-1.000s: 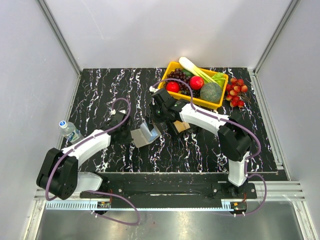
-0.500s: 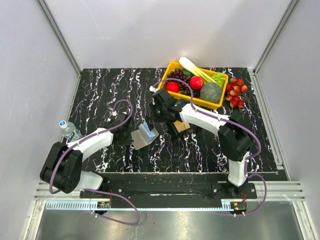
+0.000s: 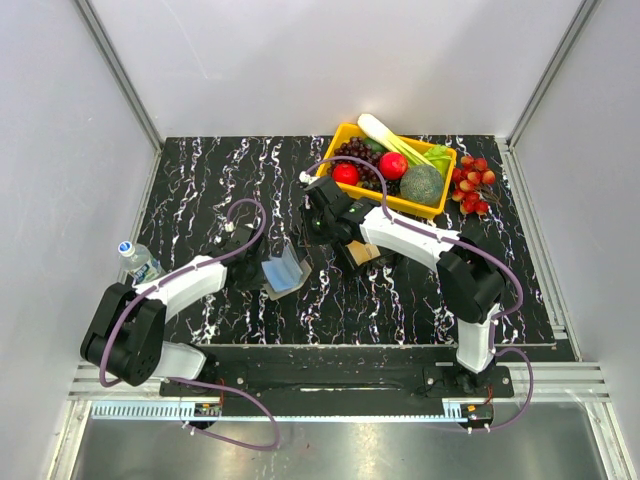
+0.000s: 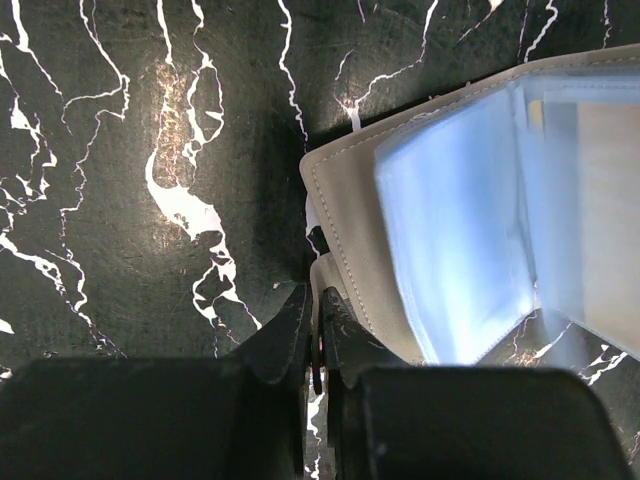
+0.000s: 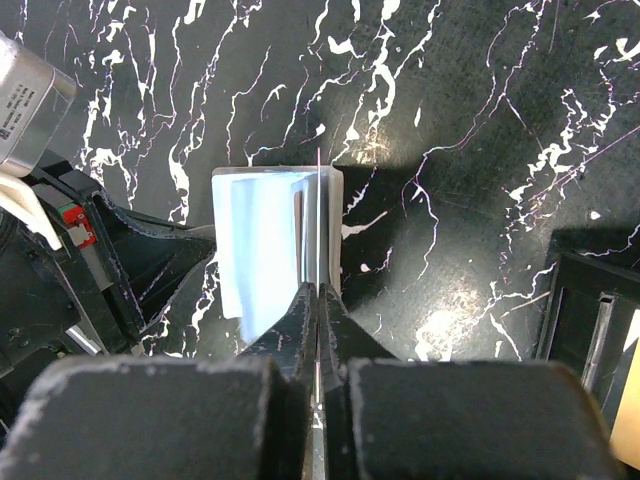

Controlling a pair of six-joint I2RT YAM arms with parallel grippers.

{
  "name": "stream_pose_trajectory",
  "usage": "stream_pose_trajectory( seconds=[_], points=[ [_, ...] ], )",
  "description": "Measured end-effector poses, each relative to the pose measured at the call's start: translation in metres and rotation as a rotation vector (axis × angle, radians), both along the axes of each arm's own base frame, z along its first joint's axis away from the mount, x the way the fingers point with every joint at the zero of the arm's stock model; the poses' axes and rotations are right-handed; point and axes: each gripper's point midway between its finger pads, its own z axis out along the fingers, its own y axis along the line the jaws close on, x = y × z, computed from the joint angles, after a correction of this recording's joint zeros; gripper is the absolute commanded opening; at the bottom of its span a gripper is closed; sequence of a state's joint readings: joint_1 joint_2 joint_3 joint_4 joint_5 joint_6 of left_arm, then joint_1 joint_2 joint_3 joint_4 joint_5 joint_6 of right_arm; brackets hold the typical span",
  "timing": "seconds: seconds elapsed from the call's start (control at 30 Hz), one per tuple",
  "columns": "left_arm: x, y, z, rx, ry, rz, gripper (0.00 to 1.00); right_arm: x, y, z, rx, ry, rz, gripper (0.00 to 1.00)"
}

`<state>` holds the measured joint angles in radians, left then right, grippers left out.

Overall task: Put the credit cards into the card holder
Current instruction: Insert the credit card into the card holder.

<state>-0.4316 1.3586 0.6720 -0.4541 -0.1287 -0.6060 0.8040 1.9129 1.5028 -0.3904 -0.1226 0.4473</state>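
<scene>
The card holder [image 3: 283, 271] is a grey stitched case lying open at mid-table, its clear bluish sleeves [image 4: 455, 230] fanned out. My left gripper [image 4: 313, 300] is shut on the edge of the holder's near cover [image 4: 335, 270]; in the top view it [image 3: 256, 270] sits at the holder's left side. My right gripper [image 5: 318, 290] is shut on a thin sheet [image 5: 318, 200] seen edge-on, right over the holder [image 5: 270, 240]; I cannot tell whether it is a card or a sleeve. A tan credit card [image 3: 366, 253] lies on a black tray under the right arm.
A yellow basket [image 3: 437, 207] of fruit and vegetables stands at the back right, with red berries [image 3: 472, 185] beside it. A small water bottle [image 3: 140, 262] stands at the table's left edge. The black tray [image 5: 585, 320] sits just right of the holder.
The left gripper has moved down slightly, and the holder has fanned open more. Its upright sleeve now leans over. The right arm has stayed put.
</scene>
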Motion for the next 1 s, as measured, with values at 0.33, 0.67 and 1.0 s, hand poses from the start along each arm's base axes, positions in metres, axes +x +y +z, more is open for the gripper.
stream_pose_trajectory(
  seconds=[0.33, 0.67, 1.0],
  points=[
    [0.001, 0.000, 0.001, 0.001, -0.005, 0.000, 0.00, -0.003, 0.002, 0.001, 0.011, 0.012, 0.012, 0.00],
    [0.013, -0.007, 0.042, -0.069, -0.149, -0.017, 0.00, -0.004, 0.003, 0.001, 0.015, 0.016, 0.017, 0.00],
    [0.017, -0.020, 0.062, -0.132, -0.195, -0.068, 0.00, -0.003, 0.002, 0.001, 0.011, 0.012, 0.011, 0.00]
  ],
)
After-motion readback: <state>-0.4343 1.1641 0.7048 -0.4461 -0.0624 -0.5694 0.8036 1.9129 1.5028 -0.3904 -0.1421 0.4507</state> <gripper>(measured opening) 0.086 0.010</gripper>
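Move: The left hand already pinches the card holder by its tab. The open sleeves lie about 6 cm to its right and 1 cm ahead, and the dark card it works against hangs roughly 9 cm right, 6 cm ahead and 6 cm higher. From the right hand, which holds that card, the sleeves are some 5 cm back, 4 cm left and 9 cm below; the black box sits about 14 cm right, 1 cm back and 9 cm lower. Keeping its pinch on the card holder's tab, the left hand first stays low, then lifts the gripped side about 6 cm, easing some 2 cm forward and 2 cm right towards the card, with the fingertips swinging forward by around 10 degrees. The right hand holds the dark card practically still above the holder, fingers shut. ##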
